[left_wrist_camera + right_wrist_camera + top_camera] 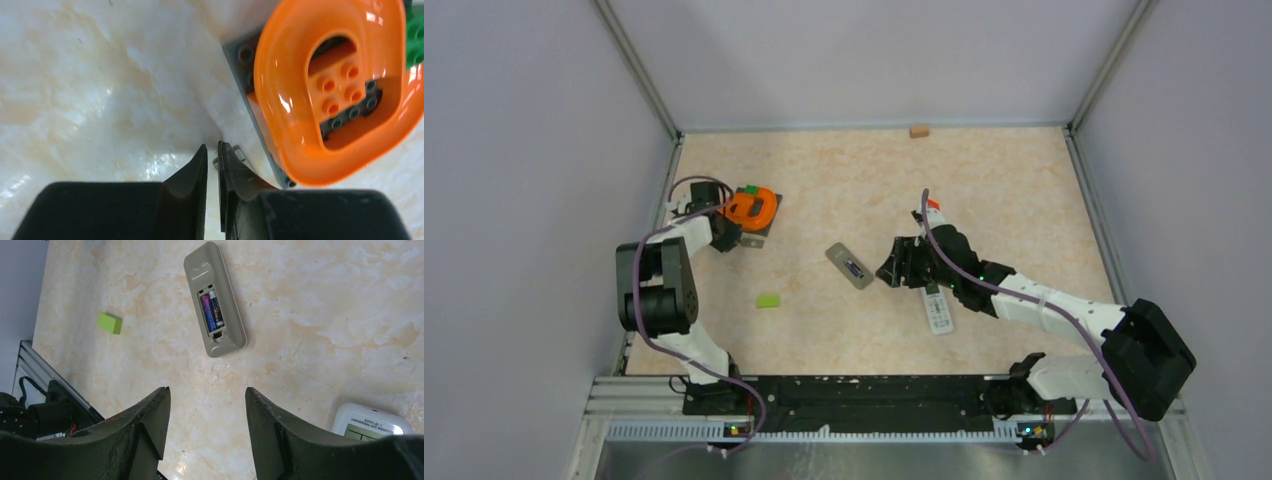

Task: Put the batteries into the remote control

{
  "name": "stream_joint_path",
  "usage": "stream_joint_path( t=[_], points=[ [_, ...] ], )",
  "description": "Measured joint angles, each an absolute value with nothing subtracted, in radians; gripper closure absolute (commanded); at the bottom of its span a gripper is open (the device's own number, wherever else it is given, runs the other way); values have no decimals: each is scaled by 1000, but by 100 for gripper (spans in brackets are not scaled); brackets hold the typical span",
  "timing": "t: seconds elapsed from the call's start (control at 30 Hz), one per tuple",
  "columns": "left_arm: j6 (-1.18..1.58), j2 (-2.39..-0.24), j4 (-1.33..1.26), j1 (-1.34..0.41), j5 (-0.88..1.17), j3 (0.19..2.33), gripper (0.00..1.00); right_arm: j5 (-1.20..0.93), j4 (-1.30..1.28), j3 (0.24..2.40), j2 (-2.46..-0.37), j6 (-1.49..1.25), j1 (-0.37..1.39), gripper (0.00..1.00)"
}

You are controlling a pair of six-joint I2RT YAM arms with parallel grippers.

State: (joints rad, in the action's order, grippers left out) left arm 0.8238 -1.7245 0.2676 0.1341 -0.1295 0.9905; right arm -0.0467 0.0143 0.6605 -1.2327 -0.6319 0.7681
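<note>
The grey remote control (pixel 849 266) lies face down mid-table with its battery bay uncovered. In the right wrist view this remote control (pixel 215 297) holds two batteries (pixel 212 313) side by side, one purple and one dark with an orange band. My right gripper (pixel 206 392) hovers open just right of it, nothing between its fingers; from above the right gripper (pixel 892 268) points at the remote. My left gripper (pixel 729 238) is far left beside an orange toy piece (pixel 330 85). The left gripper (pixel 212 150) is drawn to a thin slit, with nothing seen inside.
A white remote (pixel 938 312) lies under the right arm, its corner (pixel 372 422) beside the right finger. A green block (pixel 768 301) sits left of centre. A small wooden block (pixel 919 130) rests at the back wall. A small grey battery cover lies behind the left gripper's finger.
</note>
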Motion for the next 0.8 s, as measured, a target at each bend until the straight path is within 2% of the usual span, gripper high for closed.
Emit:
stream_joint_path(
  t=[0.47, 0.8],
  points=[
    [837, -1631, 252, -87, -52, 876, 84, -46, 22, 641, -1240, -648, 768, 44],
    [767, -1579, 341, -97, -119, 881, 51, -47, 23, 641, -1254, -654, 768, 44]
  ],
)
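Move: The battery cover lies flat just beside the left fingers, its middle about 5 cm to their right, 1 cm ahead and 1 cm below. From that hand, the orange ring is some 10 cm ahead and 4 cm right, the green block 16 cm back and 9 cm right, and the open remote 6 cm back and 31 cm right. From the idle right hand, the cover is about 37 cm left, 15 cm ahead and 11 cm lower. Left hand sweeps right about 10 cm, drifting back, pushing the cover ahead, then eases left while its fingers open. ##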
